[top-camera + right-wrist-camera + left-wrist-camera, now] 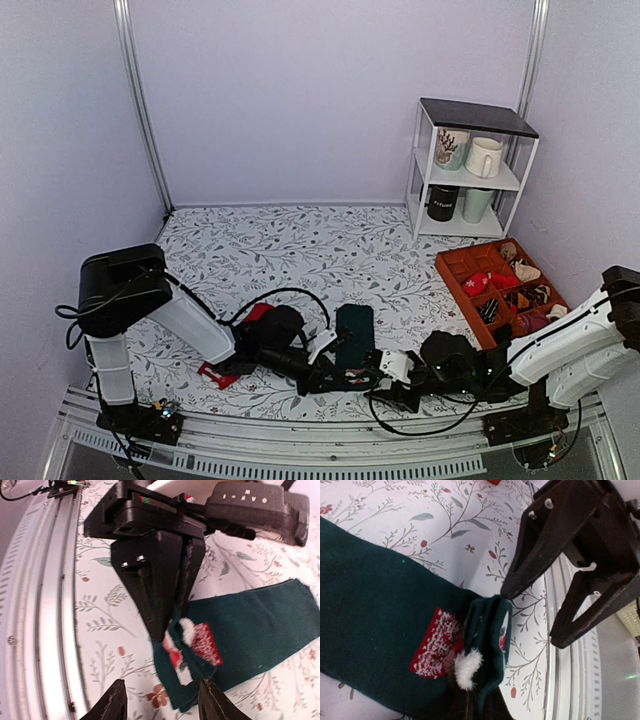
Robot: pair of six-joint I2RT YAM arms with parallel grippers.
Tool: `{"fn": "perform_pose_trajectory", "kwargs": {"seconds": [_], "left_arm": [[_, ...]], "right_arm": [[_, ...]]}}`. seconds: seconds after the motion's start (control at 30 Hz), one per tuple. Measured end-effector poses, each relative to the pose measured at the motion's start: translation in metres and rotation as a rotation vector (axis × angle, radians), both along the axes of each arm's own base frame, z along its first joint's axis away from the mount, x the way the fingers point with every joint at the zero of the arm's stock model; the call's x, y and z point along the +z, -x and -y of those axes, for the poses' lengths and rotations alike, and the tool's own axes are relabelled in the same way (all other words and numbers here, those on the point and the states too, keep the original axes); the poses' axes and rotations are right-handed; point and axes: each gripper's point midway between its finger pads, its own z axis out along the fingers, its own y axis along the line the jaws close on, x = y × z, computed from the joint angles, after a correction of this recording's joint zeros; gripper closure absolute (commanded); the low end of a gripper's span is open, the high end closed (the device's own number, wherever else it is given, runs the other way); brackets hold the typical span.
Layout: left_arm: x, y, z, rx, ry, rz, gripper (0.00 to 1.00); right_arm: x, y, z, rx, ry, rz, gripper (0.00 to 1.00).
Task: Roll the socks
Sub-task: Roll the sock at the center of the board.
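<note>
The dark teal-green sock [354, 330] lies flat on the floral table, its near end folded over. In the left wrist view that fold [487, 630] shows a red patch and a white pom-pom, and my left gripper [467, 690] is shut on it. From the right wrist view, the left gripper [160, 595] pinches the sock [250, 625] from above. My right gripper [162, 702] stands open just short of the folded end, holding nothing, and it also appears as the open right gripper [532, 617]. The red sock [258, 313] lies mostly hidden under the left arm.
An orange-brown divided tray [460, 262] holding several rolled socks sits at the right. A white shelf [470, 165] with mugs stands behind it. The metal rail [330, 440] of the table's near edge runs close beside both grippers.
</note>
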Motion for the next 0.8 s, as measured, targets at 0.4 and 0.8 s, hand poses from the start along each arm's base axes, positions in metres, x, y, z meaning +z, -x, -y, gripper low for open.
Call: {"fn": "perform_pose_trajectory", "kwargs": {"seconds": [0.4,0.8], "left_arm": [[0.0,0.0,0.0,-0.002,0.001,-0.005,1.0],[0.0,0.0,0.0,-0.002,0.002,-0.004,0.98]], "right_arm": [[-0.006,-0.012,-0.019,0.046,0.046,0.129,0.64],[-0.031,-0.019,-0.02,-0.016,0.1,0.075,0.84]]}}
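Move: The green sock's folded near end, pinched by the left fingers, lies about 2 cm ahead of the right hand, 3 cm left and 4 cm below. Its flat length runs out from there, its middle some 9 cm ahead and 4 cm left of the right hand. The red sock is roughly 26 cm left and 7 cm ahead, the orange tray about 25 cm right and 18 cm ahead. From the left hand, the folded end's middle is 2 cm right, level. Right hand eases forward-left, then sinks about 3 cm, half-closing its fingers astride the fold the left keeps pinched. ##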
